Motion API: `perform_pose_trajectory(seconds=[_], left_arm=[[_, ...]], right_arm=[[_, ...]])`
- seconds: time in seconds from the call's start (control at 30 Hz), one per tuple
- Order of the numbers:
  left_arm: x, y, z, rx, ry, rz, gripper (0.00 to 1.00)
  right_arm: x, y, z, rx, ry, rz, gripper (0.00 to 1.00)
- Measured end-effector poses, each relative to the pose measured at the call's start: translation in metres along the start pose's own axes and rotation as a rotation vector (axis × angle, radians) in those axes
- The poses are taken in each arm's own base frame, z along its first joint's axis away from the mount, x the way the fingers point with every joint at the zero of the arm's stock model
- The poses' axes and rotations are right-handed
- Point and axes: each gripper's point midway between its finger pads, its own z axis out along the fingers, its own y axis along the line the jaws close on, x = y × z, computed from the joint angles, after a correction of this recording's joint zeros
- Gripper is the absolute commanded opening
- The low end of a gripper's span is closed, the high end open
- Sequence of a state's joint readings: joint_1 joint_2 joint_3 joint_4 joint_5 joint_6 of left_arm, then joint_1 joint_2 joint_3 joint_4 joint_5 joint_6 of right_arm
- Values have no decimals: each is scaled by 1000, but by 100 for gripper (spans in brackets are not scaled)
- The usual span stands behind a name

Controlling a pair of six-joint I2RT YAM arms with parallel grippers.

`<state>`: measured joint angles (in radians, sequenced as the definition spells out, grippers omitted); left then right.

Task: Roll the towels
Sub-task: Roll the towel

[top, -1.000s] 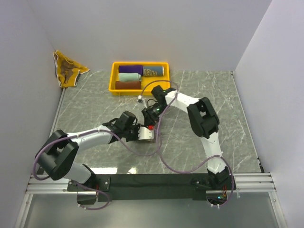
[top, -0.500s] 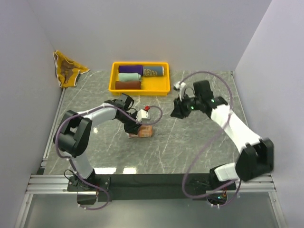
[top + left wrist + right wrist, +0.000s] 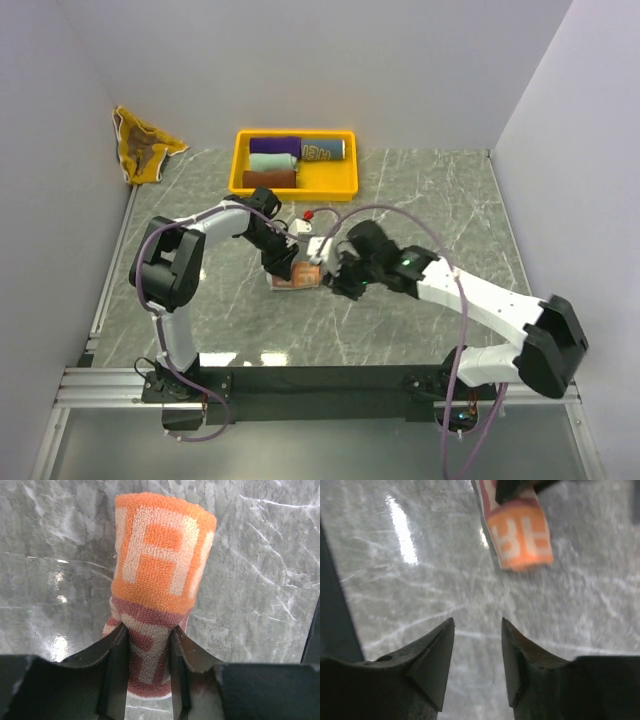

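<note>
An orange rolled towel (image 3: 157, 580) with white lettering lies on the marble table, and my left gripper (image 3: 148, 635) is shut on its near end. In the top view the same towel (image 3: 298, 278) sits mid-table under the left gripper (image 3: 284, 264). My right gripper (image 3: 334, 277) hovers just right of the roll, open and holding nothing. In the right wrist view the towel (image 3: 520, 535) lies ahead of the right gripper (image 3: 477, 625), clear of its fingers. Purple (image 3: 275, 145), mint (image 3: 272, 160), maroon (image 3: 268, 178) and blue-grey (image 3: 322, 150) rolled towels lie in the tray.
The yellow tray (image 3: 236, 172) stands at the back centre of the table. A brown and yellow towel (image 3: 145, 147) lies crumpled in the back left corner against the wall. Purple cables loop over both arms above the table.
My right arm has lifted higher at the towel's right side, its jaws widening a little. The left gripper keeps its hold on the roll.
</note>
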<state>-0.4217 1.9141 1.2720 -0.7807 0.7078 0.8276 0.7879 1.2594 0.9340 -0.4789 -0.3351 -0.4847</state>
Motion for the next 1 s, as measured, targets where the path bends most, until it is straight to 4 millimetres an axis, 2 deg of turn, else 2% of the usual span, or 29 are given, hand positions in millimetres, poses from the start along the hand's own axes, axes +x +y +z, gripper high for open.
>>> perform_pose_trajectory(seconds=[0.1, 0.17, 0.37, 0.5, 0.73, 1.0], left_arm=[[0, 0, 0, 12, -2, -14, 9], [0, 0, 0, 18, -4, -22, 10], [0, 2, 0, 61, -23, -70, 9], [1, 3, -1, 94, -41, -108, 10], [0, 4, -2, 125, -55, -139, 10], [0, 4, -2, 131, -58, -142, 10]], right_arm=[[-9, 8, 27, 23, 22, -90, 56], [-14, 12, 43, 48, 28, -137, 64], [-30, 9, 73, 148, 7, -230, 65], [-34, 1, 86, 188, 0, -264, 66], [-20, -8, 111, 193, 41, -298, 67], [-17, -29, 127, 209, 56, -296, 69]])
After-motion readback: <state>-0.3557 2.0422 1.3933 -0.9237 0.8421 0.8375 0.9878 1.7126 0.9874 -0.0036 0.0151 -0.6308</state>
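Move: For the right hand, the towel's orange end lies roughly 12 cm to its left, 7 cm ahead and 12 cm below. The brown rolled towel in the yellow box is about 31 cm ahead of this hand and 21 cm to its left. The left hand is already gripping the towel, with that orange end about 5 cm to its right, 1 cm back and 1 cm below. Opening further, the right hand swings 9 cm left, lowering 7 and advancing 6, towards the towel's orange end. ##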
